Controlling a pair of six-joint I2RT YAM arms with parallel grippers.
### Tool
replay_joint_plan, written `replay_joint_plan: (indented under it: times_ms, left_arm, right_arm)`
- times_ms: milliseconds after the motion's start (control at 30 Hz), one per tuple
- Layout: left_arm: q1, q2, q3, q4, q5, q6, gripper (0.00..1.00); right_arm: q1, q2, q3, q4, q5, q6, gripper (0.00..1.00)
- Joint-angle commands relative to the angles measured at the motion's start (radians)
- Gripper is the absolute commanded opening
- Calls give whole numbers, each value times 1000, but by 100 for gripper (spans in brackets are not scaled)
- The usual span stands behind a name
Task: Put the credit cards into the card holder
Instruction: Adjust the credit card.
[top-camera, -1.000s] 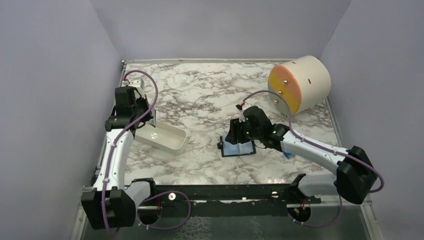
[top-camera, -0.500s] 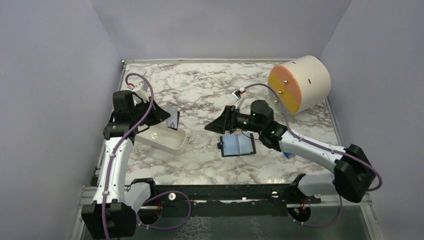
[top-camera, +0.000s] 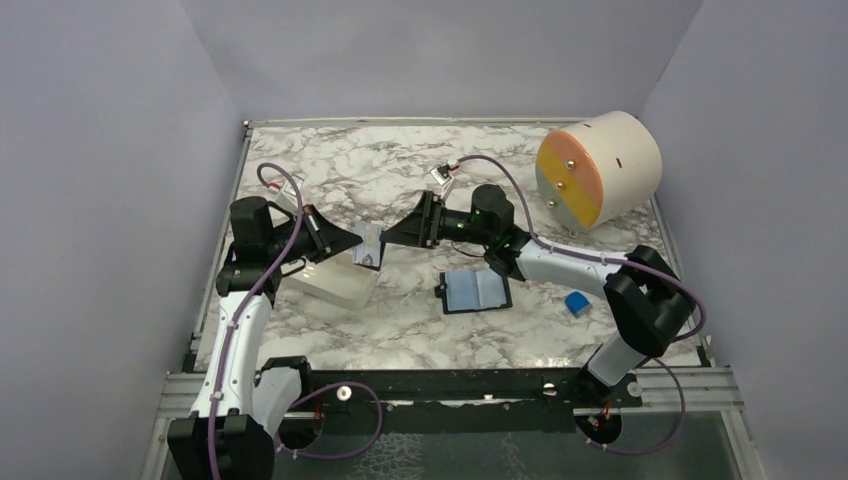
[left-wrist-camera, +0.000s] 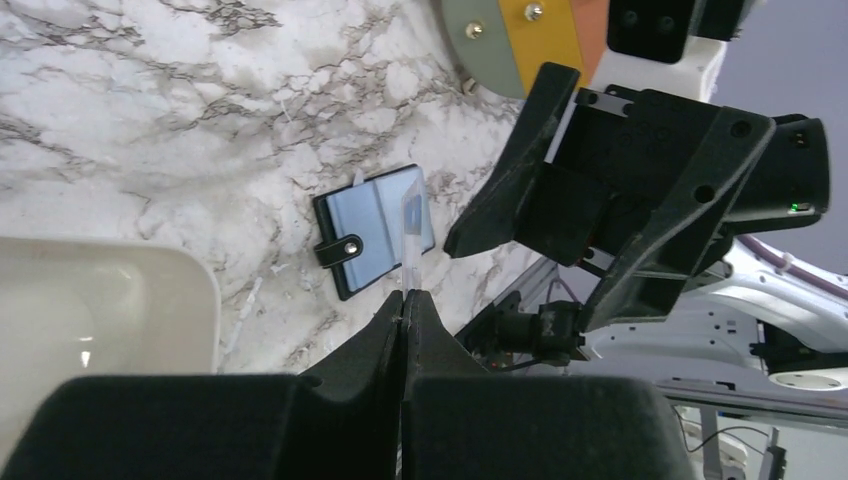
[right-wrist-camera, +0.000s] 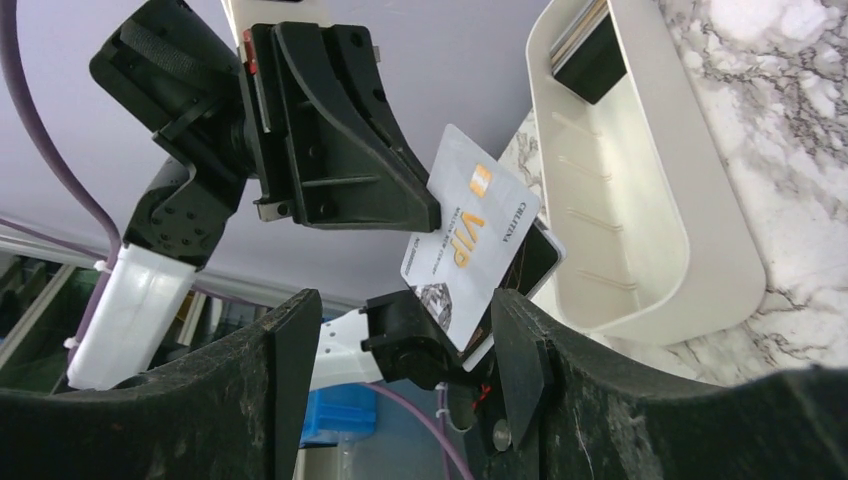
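My left gripper (top-camera: 362, 242) is shut on two credit cards held in the air. The front card (right-wrist-camera: 470, 240) is white with VIP lettering. A dark card (right-wrist-camera: 530, 265) sits behind it. From the left wrist the white card (left-wrist-camera: 408, 240) shows edge-on, sticking out of the left gripper (left-wrist-camera: 404, 296). My right gripper (top-camera: 398, 233) faces it, open, and its fingertips (right-wrist-camera: 300, 320) are just short of the cards' free end. The card holder (top-camera: 477, 290) lies unfolded on the marble, light blue side up, and also shows in the left wrist view (left-wrist-camera: 375, 232).
A white tray (top-camera: 330, 282) sits under the left arm, with more dark cards (right-wrist-camera: 590, 55) at its far end. A large white cylinder with an orange and yellow face (top-camera: 598, 168) stands at the back right. A small blue block (top-camera: 577, 302) lies right of the card holder.
The left gripper carried the cards right, away from above the tray. The right gripper rose off the card holder, swung left to face the cards, and opened wider.
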Motion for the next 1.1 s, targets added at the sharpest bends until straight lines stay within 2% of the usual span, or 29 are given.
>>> replay_joint_plan:
  times_ms: [0,400,733,867,1067]
  left_arm:
    - [-11,-20,-7,121,86,-85,0]
    - [-13,-16,-10,131,77,-78,0]
    - [-13,-13,-5,143,84,-99,0]
    - [-13,-13,-16,156,87,-113,0]
    - [-14,-13,-52,177,84,-128,0]
  right_arm:
    - [15,52,42,76,-53,49,64]
    - [21,38,-6,5,43,70,64]
    - [22,89,-10,138,-6,131,63]
    - [22,93,-7,226,-26,150,54]
    - [22,75,-48,285,-13,156,20]
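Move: The right hand, open, has the fanned credit cards about 4 cm to its left, 1 cm back and 1 cm lower. The left hand already pinches these cards; their middle is some 3 cm to its right, 1 cm back and 2 cm lower. From the right hand the open card holder lies about 17 cm right, 4 cm back and 17 cm down, and the white tray about 15 cm left, level with it and 15 cm down. Downwards first, the right hand sinks about 3 cm with its fingers wide apart and eases 1 cm left towards the credit cards, then climbs back some 2 cm while the fingers close to about a quarter open, one above and one below the cards' right edge; a grip can't be seen yet. The left hand rises about 2 cm, tilting some 5 degrees and keeping its pinch. ##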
